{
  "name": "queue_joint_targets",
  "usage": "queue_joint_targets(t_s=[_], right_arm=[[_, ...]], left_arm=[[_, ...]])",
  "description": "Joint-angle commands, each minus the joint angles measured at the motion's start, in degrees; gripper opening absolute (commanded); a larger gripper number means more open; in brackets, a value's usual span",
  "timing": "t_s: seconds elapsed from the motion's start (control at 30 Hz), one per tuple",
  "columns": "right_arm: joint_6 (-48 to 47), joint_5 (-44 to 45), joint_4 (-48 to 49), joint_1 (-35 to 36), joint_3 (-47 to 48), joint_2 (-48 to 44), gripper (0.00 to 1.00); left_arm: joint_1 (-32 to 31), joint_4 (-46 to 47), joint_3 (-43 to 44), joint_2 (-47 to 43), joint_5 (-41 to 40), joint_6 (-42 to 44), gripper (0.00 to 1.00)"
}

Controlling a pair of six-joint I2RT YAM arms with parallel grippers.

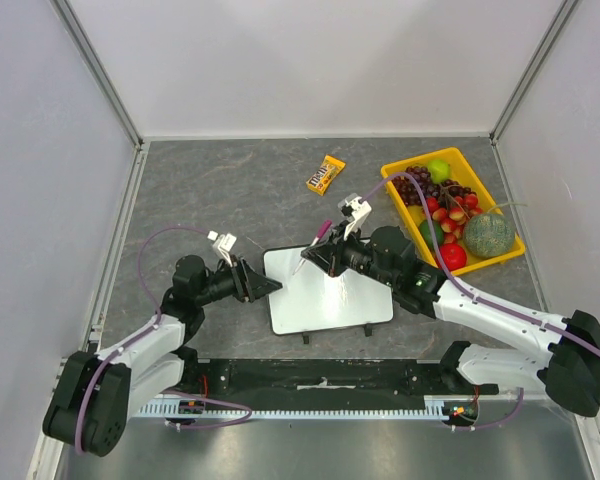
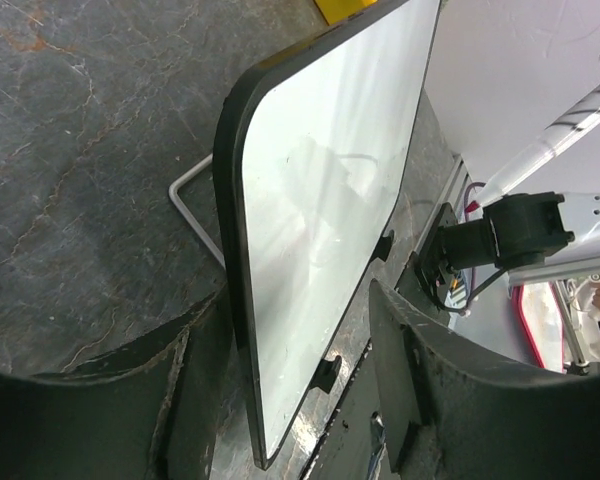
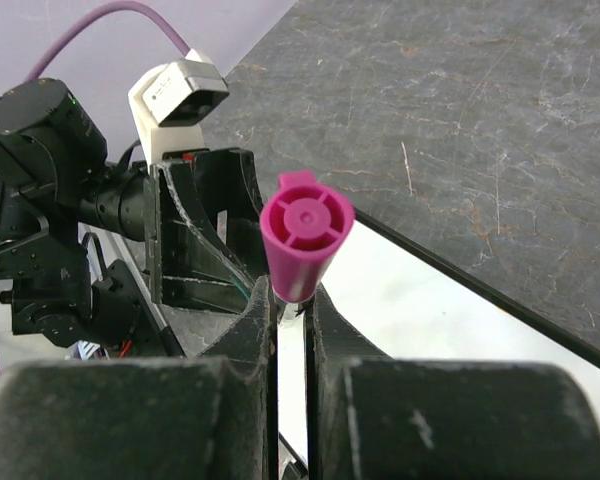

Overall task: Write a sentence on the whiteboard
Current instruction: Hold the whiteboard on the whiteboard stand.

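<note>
The whiteboard (image 1: 330, 295) stands tilted at the table's middle, white with a thin black rim. No sentence shows on its face. My left gripper (image 1: 270, 286) is at the board's left edge. In the left wrist view the whiteboard (image 2: 330, 200) edge sits between the jaws of the left gripper (image 2: 298, 295), with a gap still showing on the right finger's side. My right gripper (image 1: 328, 254) hovers over the board's far left corner, shut on a pink-capped marker (image 1: 320, 238). Seen from the right wrist, the marker (image 3: 305, 240) stands between the closed fingers of the right gripper (image 3: 292, 300), above the whiteboard (image 3: 430, 320).
A yellow tray (image 1: 395, 172) of fruit stands at the back right. A candy packet (image 1: 327, 174) lies behind the board. A white wire loop (image 2: 185, 195) sticks out under the board's rim. A black strip (image 1: 320, 375) runs along the near edge.
</note>
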Motion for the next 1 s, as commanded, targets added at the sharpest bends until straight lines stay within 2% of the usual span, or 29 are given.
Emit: queue_joint_targets(t_s=[0.0, 0.27, 0.57, 0.77, 0.97], right_arm=[[-0.48, 2.4, 4.37, 0.54, 0.54, -0.44, 0.0], [-1.1, 3.98, 4.01, 1.16, 0.1, -0.52, 0.0], [-3.82, 10.13, 1.82, 3.44, 1.5, 0.44, 0.0], [-6.28, 17.33, 2.69, 6.77, 2.38, 1.76, 0.0], [-7.6, 24.45, 5.59, 9.77, 2.03, 2.64, 0.0]], left_arm=[[0.27, 7.62, -0.71, 2.12, 2.6, 0.4, 0.6], [0.27, 9.64, -1.41, 6.52, 3.84, 1.11, 0.48], [0.27, 9.46, -1.94, 10.03, 4.28, 0.84, 0.14], [0.27, 6.57, -2.2, 9.33, 3.93, 1.28, 0.03], [0.36, 2.17, -1.94, 8.98, 1.91, 2.51, 0.02]])
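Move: The whiteboard leans on its stand with its left edge already between the left hand's open fingers; its middle lies about 13 cm to the right, level fore and aft, some 2 cm lower. The wire stand, beneath the board, is roughly 10 cm right, 3 cm ahead and 7 cm down; the held marker is about 8 cm right, 8 cm ahead and 10 cm up. From the right hand, the whiteboard's middle lies about 4 cm right, 6 cm back and 12 cm down. Sinking about 2 cm around the whiteboard's left edge, the left hand closes its wide-open fingers until they pinch the edge between writing face and back. As they shut it comes up slightly and eases about 1 cm back and slightly right, turning some 5 degrees clockwise, then keeps its grip. The right hand, nearly in place, keeps the marker above the board and turns roughly 10 degrees. ##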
